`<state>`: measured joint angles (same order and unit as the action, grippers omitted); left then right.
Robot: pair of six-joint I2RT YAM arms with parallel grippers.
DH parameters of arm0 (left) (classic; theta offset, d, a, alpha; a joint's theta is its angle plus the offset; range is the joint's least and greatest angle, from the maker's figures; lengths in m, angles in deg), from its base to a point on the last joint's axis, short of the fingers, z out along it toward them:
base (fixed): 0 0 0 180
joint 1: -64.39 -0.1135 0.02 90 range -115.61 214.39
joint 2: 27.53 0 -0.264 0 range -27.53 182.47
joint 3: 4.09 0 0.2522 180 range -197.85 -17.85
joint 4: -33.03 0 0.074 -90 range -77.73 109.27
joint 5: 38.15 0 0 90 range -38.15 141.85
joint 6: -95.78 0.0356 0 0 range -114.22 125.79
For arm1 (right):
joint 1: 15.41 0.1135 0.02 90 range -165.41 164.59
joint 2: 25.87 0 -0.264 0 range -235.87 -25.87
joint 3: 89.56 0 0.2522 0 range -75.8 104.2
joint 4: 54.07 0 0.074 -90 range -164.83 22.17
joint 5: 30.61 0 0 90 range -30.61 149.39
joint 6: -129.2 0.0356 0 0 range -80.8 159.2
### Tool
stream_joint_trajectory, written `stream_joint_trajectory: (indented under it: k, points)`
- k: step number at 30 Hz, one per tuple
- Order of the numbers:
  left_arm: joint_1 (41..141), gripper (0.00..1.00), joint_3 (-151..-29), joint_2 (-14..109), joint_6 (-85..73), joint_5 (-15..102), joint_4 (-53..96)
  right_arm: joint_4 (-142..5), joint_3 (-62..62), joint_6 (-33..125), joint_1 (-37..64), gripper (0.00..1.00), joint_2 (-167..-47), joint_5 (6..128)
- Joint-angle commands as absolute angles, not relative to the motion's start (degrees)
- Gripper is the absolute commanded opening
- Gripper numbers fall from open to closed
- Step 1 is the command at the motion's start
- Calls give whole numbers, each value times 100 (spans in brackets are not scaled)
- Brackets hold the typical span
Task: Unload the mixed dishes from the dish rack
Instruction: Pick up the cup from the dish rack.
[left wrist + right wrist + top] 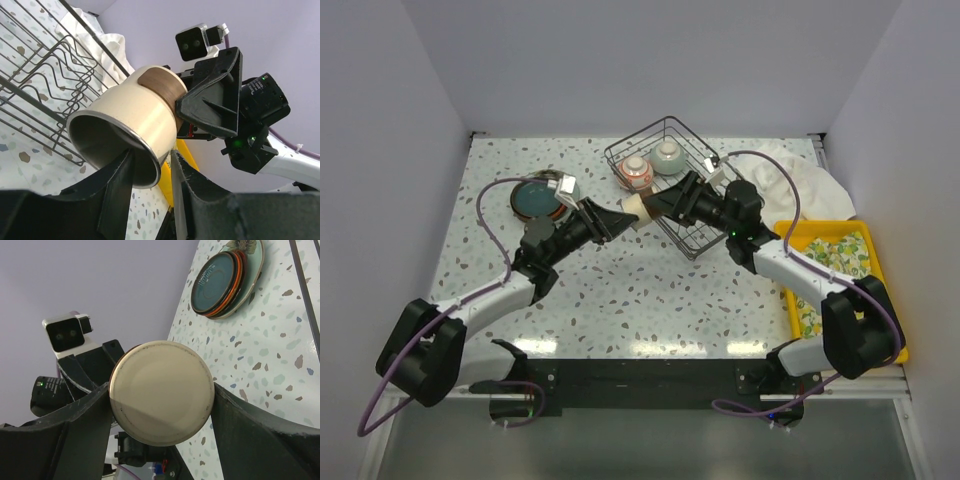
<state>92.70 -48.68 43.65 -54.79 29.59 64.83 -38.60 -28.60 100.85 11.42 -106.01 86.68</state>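
Note:
A cream cup with a brown band (636,207) hangs in the air between both arms, left of the dish rack (695,238). My right gripper (656,205) is shut on the cup's base, whose flat bottom (161,392) fills the gap between its fingers. My left gripper (151,155) straddles the rim of the cup (135,115), one finger inside the mouth and one outside, with a sliver of gap at the outer finger. A red-patterned bowl (634,173) and a pale green bowl (668,157) sit in the rack. The plates (538,198) are stacked on the table at the left.
A white cloth (800,180) lies right of the rack. At the right edge is a yellow tray (880,262) holding a patterned cloth. The rack's wire dividers (45,65) show behind the cup in the left wrist view. The plate stack (222,282) shows in the right wrist view.

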Motion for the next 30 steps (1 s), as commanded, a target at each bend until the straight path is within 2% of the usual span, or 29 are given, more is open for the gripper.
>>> stream_joint_trajectory:
  k: [1, 5, 6, 9, 10, 11, 13, 14, 15, 17, 19, 20, 24, 30]
  points:
    - [9304, 36, -4914, 4437, -5539, 3058, 7200, -3329, -2886, 10248, 1148, 25, -10647, 8866]
    - [9304, 20, -4861, 4428, -5565, 3128, 7315, -3320, -2886, 10248, 1140, 26, -10708, 8910]
    - [9304, 13, -4835, 4410, -5556, 3145, 7315, -3320, -2886, 10248, 1157, 26, -10726, 8919]
    - [9313, 0, -4791, 4340, -5530, 3233, 7306, -3338, -2886, 10214, 1166, 32, -10744, 8936]
    - [9304, 0, -4782, 4322, -5504, 3268, 7271, -3390, -2886, 10187, 1157, 35, -10735, 8919]
    - [9304, 0, -4791, 4296, -5469, 3260, 7236, -3443, -2878, 10152, 1166, 43, -10717, 8919]
    - [9295, 0, -4826, 4217, -5346, 3356, 7044, -3557, -2869, 10055, 1166, 50, -10709, 8901]
    - [9295, 0, -4843, 4139, -5284, 3391, 6955, -3601, -2860, 9968, 1157, 58, -10700, 8910]
    - [9295, 0, -4870, 4086, -5232, 3435, 6850, -3645, -2851, 9932, 1166, 62, -10691, 8901]
    - [9286, 0, -4922, 3928, -4986, 3576, 6420, -3812, -2816, 9784, 1166, 74, -10656, 8893]
    - [9278, 0, -5036, 3813, -4653, 3733, 5877, -4013, -2764, 9678, 1157, 81, -10638, 8884]
    - [9269, 0, -5089, 3691, -4529, 3804, 5665, -4084, -2746, 9564, 1157, 88, -10630, 8875]
    - [9172, 0, -5475, 3426, -3931, 4156, 4583, -4506, -2606, 9247, 1157, 98, -10603, 8814]
    - [8917, 0, -6073, 3250, -3053, 4586, 2784, -5146, -2413, 8825, 1157, 98, -10577, 8726]
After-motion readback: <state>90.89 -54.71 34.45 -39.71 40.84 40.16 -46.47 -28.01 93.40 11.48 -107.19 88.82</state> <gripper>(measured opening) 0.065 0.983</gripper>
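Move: The cup is in the right gripper's grip, its open mouth facing the left fingers; its middle is about 3 cm ahead and 3 cm right of the left hand, 2 cm higher. From that hand, the orange-patterned bowl is roughly 21 cm ahead, 2 cm right and the green bowl about 26 cm ahead, 11 cm right, both some 17 cm lower. The plate stack is about 17 cm ahead, 27 cm left, 20 cm down. From the right hand, the cup's middle is 1 cm ahead, 3 cm left, level. Shut the half-open left fingers on the cup's rim, one inside the mouth and one outside, while the right gripper holds the cup nearly still. Then open the right fingers and let that hand sink about 3.5 cm, while you draw the pinched cup some 5 cm left and a little forward, away from the right gripper, with the left wrist turning counter-clockwise and rolling its left side up, each about 15 degrees. ##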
